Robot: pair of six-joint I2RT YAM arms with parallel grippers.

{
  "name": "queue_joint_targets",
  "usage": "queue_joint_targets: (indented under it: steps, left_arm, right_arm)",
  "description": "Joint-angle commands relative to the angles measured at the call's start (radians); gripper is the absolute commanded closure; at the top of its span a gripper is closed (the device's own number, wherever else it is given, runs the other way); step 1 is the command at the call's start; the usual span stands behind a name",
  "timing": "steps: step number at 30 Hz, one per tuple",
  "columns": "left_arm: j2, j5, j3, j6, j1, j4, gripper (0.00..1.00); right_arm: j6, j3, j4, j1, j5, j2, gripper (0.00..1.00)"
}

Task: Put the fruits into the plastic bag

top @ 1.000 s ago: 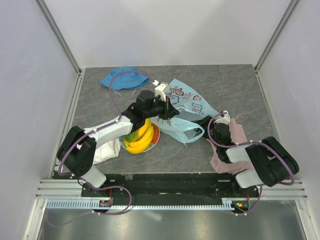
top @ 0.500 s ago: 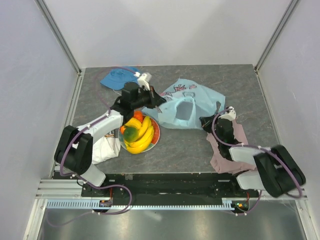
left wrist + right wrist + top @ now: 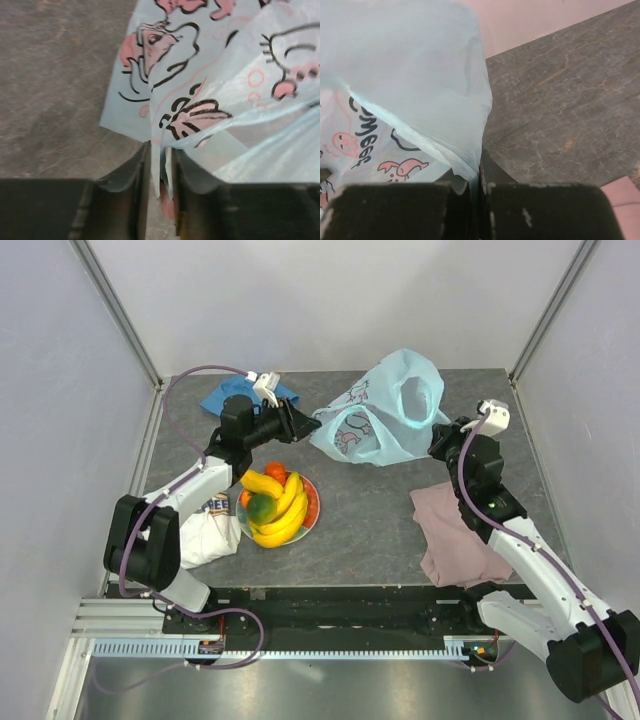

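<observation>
The light-blue plastic bag [image 3: 385, 415] with pink cartoon prints hangs stretched between both grippers above the back of the table. My left gripper [image 3: 295, 421] is shut on its left edge, seen in the left wrist view [image 3: 161, 170]. My right gripper [image 3: 441, 443] is shut on its right edge, seen in the right wrist view [image 3: 476, 182]. The yellow bananas [image 3: 281, 508], a green fruit [image 3: 260, 508] and orange-red fruits [image 3: 275, 471] lie on a plate [image 3: 313, 502] at the front left, below the left arm.
A blue bucket hat [image 3: 215, 397] lies at the back left behind the left gripper. A pink cloth [image 3: 455, 535] lies at the front right under the right arm. A white printed cloth [image 3: 205, 533] lies left of the plate.
Both grippers have lifted the bag off the table and moved it toward the back. The left one went left, the right one went up and right, stretching the bag between them.
</observation>
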Motion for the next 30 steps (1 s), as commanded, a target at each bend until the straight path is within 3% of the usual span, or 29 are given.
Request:
queue_joint_targets:
  steps: [1,4,12,20,30]
  left_arm:
    - [-0.044,0.161,-0.037,-0.012,0.0,0.184,0.37]
    - [-0.051,0.203,-0.046,0.015,-0.007,0.199,0.22]
    - [-0.07,0.22,-0.063,0.081,-0.057,0.272,0.08]
    - [-0.028,0.053,0.011,0.166,-0.082,0.227,0.07]
    - [-0.015,0.011,0.035,0.213,-0.108,0.227,0.06]
  right_arm:
    - [-0.099,0.103,-0.14,-0.002,-0.011,0.02,1.0]
    - [-0.125,0.162,-0.167,-0.004,-0.041,0.04,1.0]
    - [-0.151,0.281,-0.227,-0.004,-0.201,0.106,1.0]
    - [-0.199,0.358,-0.281,-0.004,-0.31,0.115,1.0]
    - [-0.259,0.455,-0.379,-0.002,-0.396,0.109,1.0]
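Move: The left fingers, just parting, still have the near-left edge of the plastic bag between them; the bag's billowing middle is about 17 cm to the right and 5 cm ahead, roughly level. The fruit bowl is some 18 cm back, 6 cm left and 18 cm below, the blue hat about 12 cm ahead, 15 cm left and 20 cm down. From the right hand, pinching the bag's rim, the bag's middle is about 12 cm left, 8 cm ahead and 4 cm lower. Letting go of the bag's edge, the left fingers spread wide while the hand draws back about 5 cm and right 4 cm, then climbs, 5 cm up in all, easing forward again with its fingertips tilting up. The right hand keeps its pinch on the rim, lifting it some 6 cm and carrying it 5 cm left, turning about 20 degrees counter-clockwise. ##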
